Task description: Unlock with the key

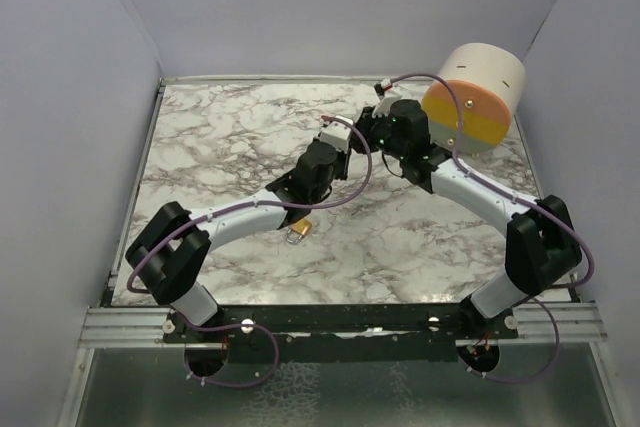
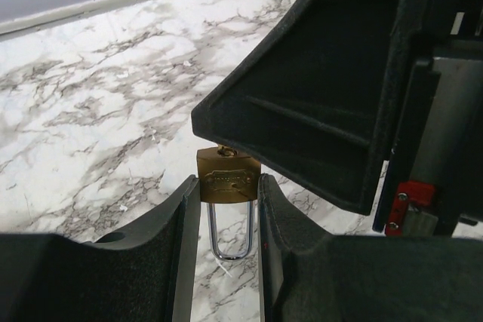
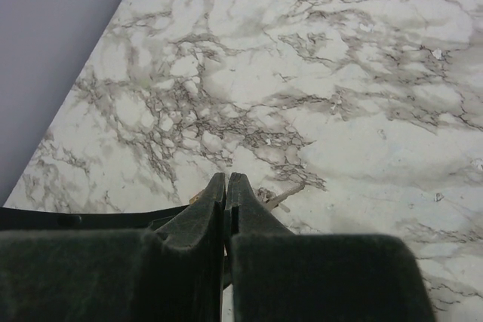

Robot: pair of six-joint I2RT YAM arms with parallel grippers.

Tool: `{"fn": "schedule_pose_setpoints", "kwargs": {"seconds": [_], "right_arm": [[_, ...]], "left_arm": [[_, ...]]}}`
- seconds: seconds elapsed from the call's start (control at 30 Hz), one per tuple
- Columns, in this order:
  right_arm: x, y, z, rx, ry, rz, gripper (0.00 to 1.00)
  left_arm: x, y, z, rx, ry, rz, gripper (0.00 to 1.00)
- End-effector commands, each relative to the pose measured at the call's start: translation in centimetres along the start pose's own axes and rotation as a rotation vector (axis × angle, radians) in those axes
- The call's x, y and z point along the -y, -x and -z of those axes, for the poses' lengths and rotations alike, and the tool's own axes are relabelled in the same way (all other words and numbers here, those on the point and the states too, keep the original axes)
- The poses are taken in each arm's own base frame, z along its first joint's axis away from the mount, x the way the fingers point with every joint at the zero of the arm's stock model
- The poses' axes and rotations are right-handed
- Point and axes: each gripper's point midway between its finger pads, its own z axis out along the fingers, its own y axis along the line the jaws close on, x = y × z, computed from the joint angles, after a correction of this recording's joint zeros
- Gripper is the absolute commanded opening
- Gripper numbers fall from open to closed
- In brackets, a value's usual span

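A brass padlock is clamped by its body between the fingers of my left gripper, held above the marble table. Its steel shackle points back toward the camera. My right gripper sits right over the padlock's keyhole end and hides it. In the right wrist view that gripper is shut, and a key ring with a thin metal blade pokes out beside its tips; the key's head is hidden between the pads. From above, the left gripper and right gripper meet mid-table.
A cream cylinder with an orange and yellow face lies at the back right, close behind the right arm. A small brass object lies on the table under the left forearm. Grey walls close in the table on three sides.
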Motion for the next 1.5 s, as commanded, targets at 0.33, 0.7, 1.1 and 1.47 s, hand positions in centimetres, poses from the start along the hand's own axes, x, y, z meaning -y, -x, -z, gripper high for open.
{"fn": "schedule_pose_setpoints", "kwargs": {"seconds": [0.33, 0.7, 1.1, 1.47], "right_arm": [[-1.9, -7.6, 0.6, -0.319, 0.022, -0.159, 0.01], [-2.0, -4.6, 0.9, -0.196, 0.035, -0.18, 0.01], [3.5, 0.3, 2.3, -0.05, -0.051, -0.229, 0.96], [6.8, -4.6, 1.2, -0.186, -0.135, -0.148, 1.0]], "left_arm": [[-1.3, 3.5, -2.0, 0.065, 0.161, 0.105, 0.0], [-1.7, 1.3, -1.8, 0.011, 0.12, 0.165, 0.0], [-4.6, -0.8, -1.4, -0.065, 0.109, 0.266, 0.0], [-3.0, 3.4, -1.5, -0.072, -0.044, 0.431, 0.0]]}}
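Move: The padlock sits upside down between the left fingertips, its key standing in the keyhole some 2 cm above; the shut right fingers still hold that key, with the padlock's body about 2 cm below and 1 cm left of them. On the table, roughly 18 cm below, from the left hand: a loose key about 5 cm left and 1 cm back, the small padlock 13 cm left and 6 cm back, the big padlock 10 cm left and 15 cm back. Padlock and key are carried down together about 3 cm, left fingers keeping the body and right fingers the key, and held there briefly. Then the right fingers spring wide open, let go of the key and draw off about 5 cm to the right, sinking a little at the end; the left hand takes the padlock some 4 cm left and forward, away from them, tipping down about 15 degrees overall. ##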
